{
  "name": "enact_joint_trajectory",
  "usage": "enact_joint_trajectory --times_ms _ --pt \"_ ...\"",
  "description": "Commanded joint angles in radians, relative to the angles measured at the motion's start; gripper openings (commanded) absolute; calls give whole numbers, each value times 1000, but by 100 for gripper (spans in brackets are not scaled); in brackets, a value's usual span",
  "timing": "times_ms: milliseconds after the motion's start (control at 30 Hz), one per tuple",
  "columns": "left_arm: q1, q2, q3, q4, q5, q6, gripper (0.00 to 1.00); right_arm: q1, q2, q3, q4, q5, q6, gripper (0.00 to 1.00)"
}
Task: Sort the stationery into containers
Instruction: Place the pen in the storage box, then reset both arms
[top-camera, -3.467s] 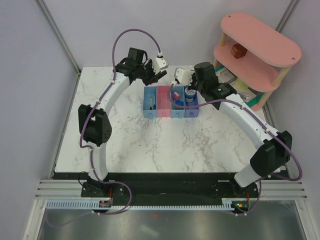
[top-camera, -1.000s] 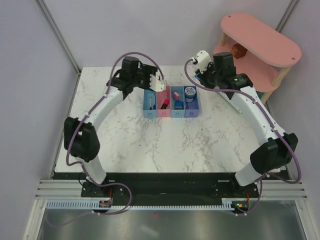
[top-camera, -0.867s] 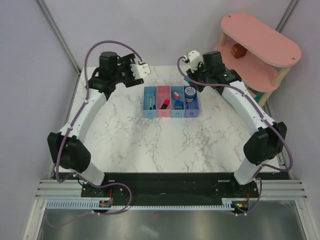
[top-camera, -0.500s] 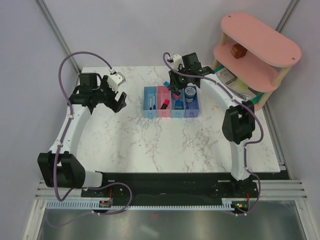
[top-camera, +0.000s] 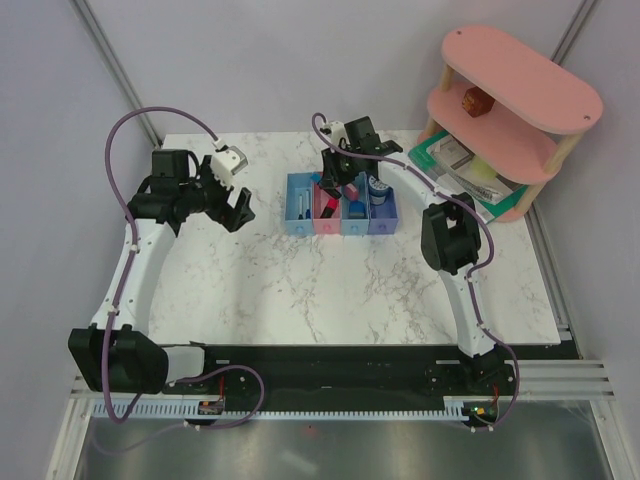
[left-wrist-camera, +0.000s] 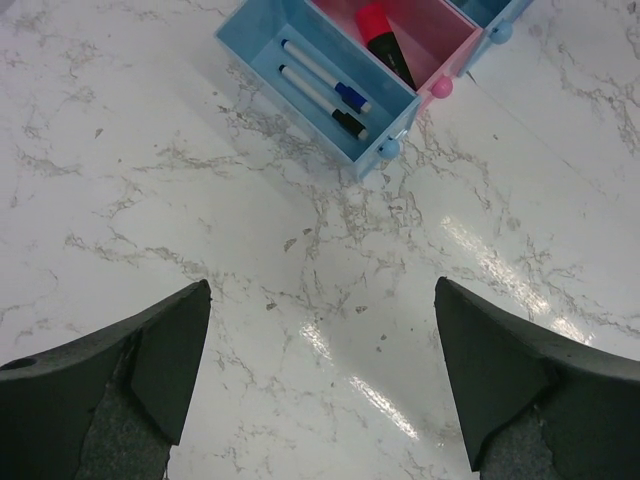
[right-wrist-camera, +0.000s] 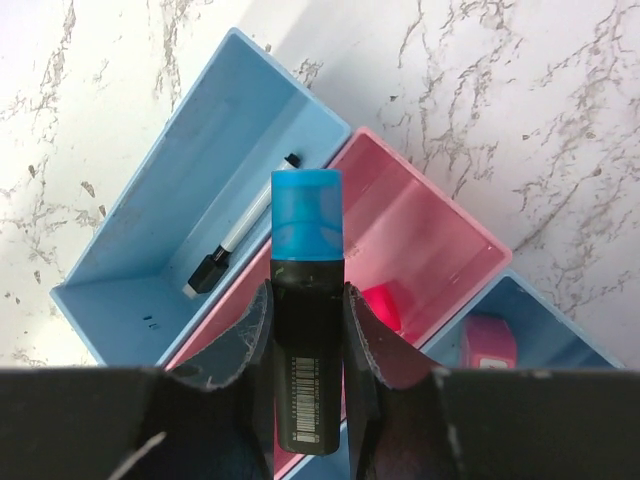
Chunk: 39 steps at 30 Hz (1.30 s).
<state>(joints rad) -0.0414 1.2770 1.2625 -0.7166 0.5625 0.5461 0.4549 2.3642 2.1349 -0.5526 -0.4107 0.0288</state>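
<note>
My right gripper (right-wrist-camera: 305, 325) is shut on a blue highlighter (right-wrist-camera: 305, 240) with a black body, held above the containers (top-camera: 297, 224), over the pink bin (right-wrist-camera: 430, 235). A red highlighter (right-wrist-camera: 381, 306) lies in that bin. The light blue bin (left-wrist-camera: 262, 35) holds two thin pens (left-wrist-camera: 322, 88). A pink eraser (right-wrist-camera: 488, 343) sits in the blue bin, and the tape roll (top-camera: 380, 185) in the violet-blue one. My left gripper (left-wrist-camera: 325, 370) is open over bare marble, left of the bins (top-camera: 237, 208), with nothing between its fingers.
A pink three-tier shelf (top-camera: 530, 75) stands at the back right with a small brown block (top-camera: 474, 100) on its middle tier. A green-rimmed flat tray (top-camera: 432, 150) lies on the bottom tier. The marble table (top-camera: 330, 290) reaches forward to the arm bases.
My left gripper opened and drew back to the left, away from the bins. My right arm swung left from the shelf side to above the pink bin, still holding the blue highlighter.
</note>
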Motion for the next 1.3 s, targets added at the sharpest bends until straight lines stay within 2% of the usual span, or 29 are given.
enact_joint_trajectory --times_ms 0,67,100,300,500,667,733,767,800,933,967,1133,1267 --pt "2 12 54 -6 50 -55 99 19 18 36 36 -10 -1 27" --pt "2 12 54 -6 59 -60 100 24 12 31 33 -2 -9 36" --pt "2 15 54 -4 60 -60 100 25 9 30 31 0 -16 45" --pt "2 9 49 3 73 -64 100 31 -23 16 23 39 -47 64" --pt "2 8 40 19 89 -74 100 33 -75 3 -4 104 -92 68" --pt "2 34 28 57 63 -165 100 13 -226 -19 -62 196 -188 72" --pt "2 47 23 68 63 -210 100 -4 -305 -38 -99 219 -254 83" --pt "2 53 18 75 63 -222 100 -12 -331 -56 -154 219 -286 94" --pt "2 56 14 92 65 -244 100 -21 -354 -61 -194 222 -341 98" --pt "2 64 14 101 70 -271 100 -59 -462 -85 -423 228 -440 98" --pt "2 64 14 103 68 -275 100 -71 -489 -142 -467 222 -443 98" --pt "3 30 -14 109 -15 -321 100 -189 -723 -372 -443 219 -464 98" --pt "3 -56 -78 146 -65 -313 100 -315 -845 -515 -422 121 -455 98"
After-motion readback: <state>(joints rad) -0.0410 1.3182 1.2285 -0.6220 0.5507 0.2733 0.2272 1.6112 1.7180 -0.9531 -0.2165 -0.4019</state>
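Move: The blue-capped pen, already in the right fingers, is held at about rim height over the storage box's pink compartment, whose middle is some 2 cm back from that hand and 3 cm below. The red marker in it lies about 4 cm back and 5 cm down; the pink eraser is level with the hand, 4 cm to its right, and the thin markers 6 cm left, 3 cm back. From the left hand the pink compartment is roughly 13 cm ahead, 18 cm right, 16 cm below. The blue-capped pen is let go into the pink compartment: the right fingers open around it while the hand stays nearly in place, easing only about a centimetre left. The emptied hand then comes free, climbing first and sweeping right and back away from the compartment, some 21 cm to the right in all, opening fully as its wrist turns about 25 degrees and its fingers swing from leftward more to forward. ##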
